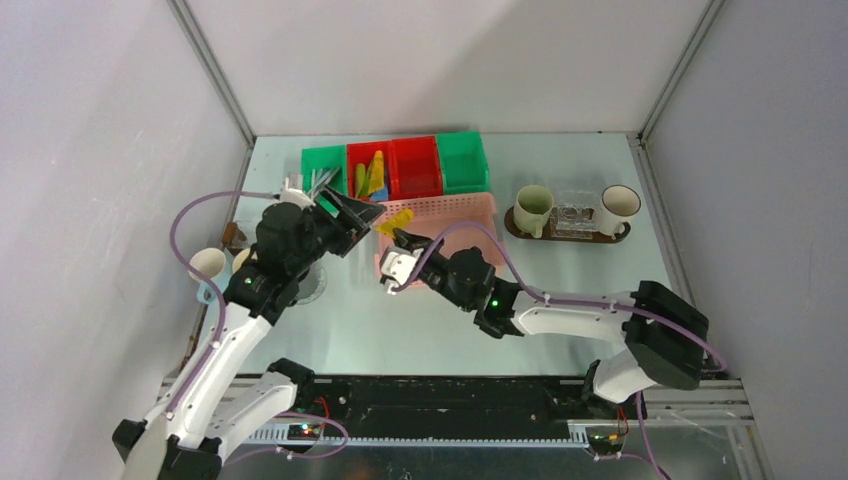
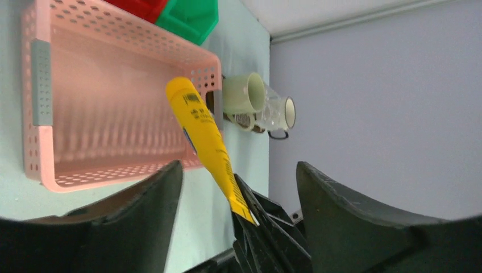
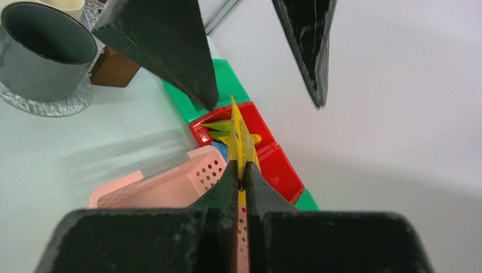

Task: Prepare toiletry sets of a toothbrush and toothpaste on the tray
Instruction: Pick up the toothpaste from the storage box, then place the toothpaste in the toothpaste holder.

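A yellow toothpaste tube (image 1: 398, 220) hangs over the pink basket's left end. My right gripper (image 3: 241, 173) is shut on the flat crimped end of this tube (image 3: 241, 133). My left gripper (image 2: 239, 170) is open, its fingers standing wide on either side of the tube (image 2: 199, 125) without touching it. The dark wooden tray (image 1: 620, 237) lies at the right and carries a pale green mug (image 1: 532, 208) and a white mug (image 1: 618, 208). Thin silvery brushes (image 1: 322, 181) stick up from the left green bin.
A pink lattice basket (image 1: 450, 215) lies mid-table. Green and red bins (image 1: 415, 165) line the back, with more tubes (image 1: 372, 175) in one red bin. A dark mug (image 3: 45, 57) stands on a clear disc (image 3: 34, 108) at the left, near another mug (image 1: 207, 265).
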Controlling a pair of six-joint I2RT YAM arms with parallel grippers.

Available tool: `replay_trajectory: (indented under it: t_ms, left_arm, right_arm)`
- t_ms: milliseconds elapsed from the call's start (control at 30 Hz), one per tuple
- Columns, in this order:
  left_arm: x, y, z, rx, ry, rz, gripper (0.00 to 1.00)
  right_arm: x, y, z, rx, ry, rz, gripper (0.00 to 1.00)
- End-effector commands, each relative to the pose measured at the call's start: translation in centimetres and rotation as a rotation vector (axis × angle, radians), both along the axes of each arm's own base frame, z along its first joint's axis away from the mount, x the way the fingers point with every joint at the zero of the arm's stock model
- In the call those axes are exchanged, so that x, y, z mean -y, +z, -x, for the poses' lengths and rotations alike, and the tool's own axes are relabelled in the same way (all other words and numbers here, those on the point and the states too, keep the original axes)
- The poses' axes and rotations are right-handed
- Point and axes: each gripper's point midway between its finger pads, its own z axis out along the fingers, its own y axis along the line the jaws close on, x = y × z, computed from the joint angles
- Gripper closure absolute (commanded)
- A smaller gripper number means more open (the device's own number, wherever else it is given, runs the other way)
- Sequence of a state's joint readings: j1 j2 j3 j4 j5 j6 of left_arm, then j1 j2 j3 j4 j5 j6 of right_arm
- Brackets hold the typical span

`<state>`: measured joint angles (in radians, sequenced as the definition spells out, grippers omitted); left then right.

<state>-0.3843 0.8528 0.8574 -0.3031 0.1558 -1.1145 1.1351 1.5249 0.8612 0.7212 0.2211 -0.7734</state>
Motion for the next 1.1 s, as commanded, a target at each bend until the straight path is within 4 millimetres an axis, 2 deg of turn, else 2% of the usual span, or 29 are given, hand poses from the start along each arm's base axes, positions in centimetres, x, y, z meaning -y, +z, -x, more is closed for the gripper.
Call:
replay_trajectory:
  t_ms: [0, 67, 167, 200, 233, 267, 300, 333, 367, 400, 500, 533, 567, 600, 633, 667, 767, 967, 1067]
  left_arm:
    - [-2.6, 3.3, -0.3, 0.152, 0.086, -0.136, 0.17]
    - [-4.8, 4.0, -0.7, 0.198, 0.187, -0.216, 0.09]
    - [-7.5, 5.1, -0.4, 0.29, 0.27, -0.345, 0.04]
    - [-8.7, 4.9, -0.5, 0.309, 0.306, -0.412, 0.03]
    - [-9.3, 5.5, -0.2, 0.34, 0.33, -0.428, 0.02]
    - [-10.3, 4.9, -0.2, 0.347, 0.358, -0.488, 0.01]
    - [-10.9, 5.4, 0.1, 0.377, 0.379, -0.5, 0.01]
    - [-11.6, 4.6, 0.0, 0.377, 0.4, -0.554, 0.0]
    - [-12.1, 4.9, 0.3, 0.399, 0.421, -0.561, 0.0]
    - [-12.7, 4.1, 0.2, 0.395, 0.435, -0.608, 0.0]
    - [-13.9, 3.5, 0.5, 0.417, 0.475, -0.669, 0.0]
    - [-14.4, 2.7, 0.5, 0.406, 0.486, -0.705, 0.0]
    - [-14.6, 2.8, 0.5, 0.424, 0.499, -0.707, 0.0]
    - [-14.9, 1.9, 0.4, 0.417, 0.503, -0.745, 0.0]
    - [-15.3, 1.5, 0.4, 0.423, 0.519, -0.758, 0.0]
    - [-15.5, 1.3, 0.4, 0.43, 0.523, -0.784, 0.0]
    - [-16.5, 0.8, 0.3, 0.436, 0.572, -0.823, 0.0]
    - [-18.3, 0.4, 0.6, 0.415, 0.632, -0.928, 0.0]
    - [-18.7, 0.8, 0.7, 0.422, 0.646, -0.954, 0.0]
  right_arm:
    - [1.5, 5.4, 0.5, -0.03, 0.006, -0.146, 1.0]
    - [2.4, 5.7, 0.3, -0.062, -0.009, -0.158, 1.0]
    - [4.4, 6.2, -0.2, -0.113, -0.042, -0.175, 1.0]
    - [4.8, 5.9, -0.3, -0.143, -0.051, -0.177, 1.0]
    - [5.8, 6.7, -0.7, -0.148, -0.071, -0.2, 1.0]
    - [6.4, 6.5, -0.9, -0.174, -0.093, -0.209, 1.0]
    - [7.5, 7.3, -1.3, -0.173, -0.117, -0.232, 1.0]
    - [8.5, 7.7, -1.5, -0.189, -0.142, -0.249, 1.0]
    - [9.4, 8.0, -2.1, -0.196, -0.173, -0.265, 1.0]
    - [10.6, 8.2, -2.5, -0.218, -0.221, -0.29, 1.0]
    - [14.3, 9.8, -4.3, -0.261, -0.369, -0.378, 1.0]
    - [16.2, 10.3, -5.1, -0.282, -0.45, -0.421, 1.0]
    - [17.1, 10.5, -5.5, -0.3, -0.491, -0.456, 1.0]
    - [19.1, 10.9, -6.1, -0.295, -0.57, -0.49, 1.0]
    - [20.1, 11.1, -6.3, -0.302, -0.606, -0.529, 1.0]
    - [22.1, 11.4, -6.8, -0.294, -0.675, -0.566, 1.0]
    - [25.9, 11.5, -7.6, -0.312, -0.803, -0.693, 1.0]
    - [33.6, 10.5, -9.5, -0.276, -1.089, -0.867, 1.0]
    - [36.1, 9.7, -10.2, -0.274, -1.182, -0.98, 1.0]
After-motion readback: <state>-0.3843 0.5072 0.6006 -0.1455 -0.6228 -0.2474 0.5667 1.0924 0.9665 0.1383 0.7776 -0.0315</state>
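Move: Some 38 cm to the right of the toothpaste-holding right hand, 12 cm farther out and about 21 cm lower, is the clear rack on the brown tray. The green mug stands about 9 cm left of the rack, the white mug 10 cm right of it; the pink basket's middle lies 8 cm right, 5 ahead of the hand. From the left hand, the dark mug is roughly 16 cm left, 2 back and 23 below, the rack 44 right, 11 ahead. Carrying the toothpaste away from the left hand in a kept pinch, the right hand speeds rightward over the pink basket towards the clear rack, about 32 cm, going some 10 forward and 8 up while turning clockwise to point forward. The left hand, already free, opens the rest of the way and swings about 17 cm left towards the dark mug, rising first, then sinking back, its left side rolling up. ##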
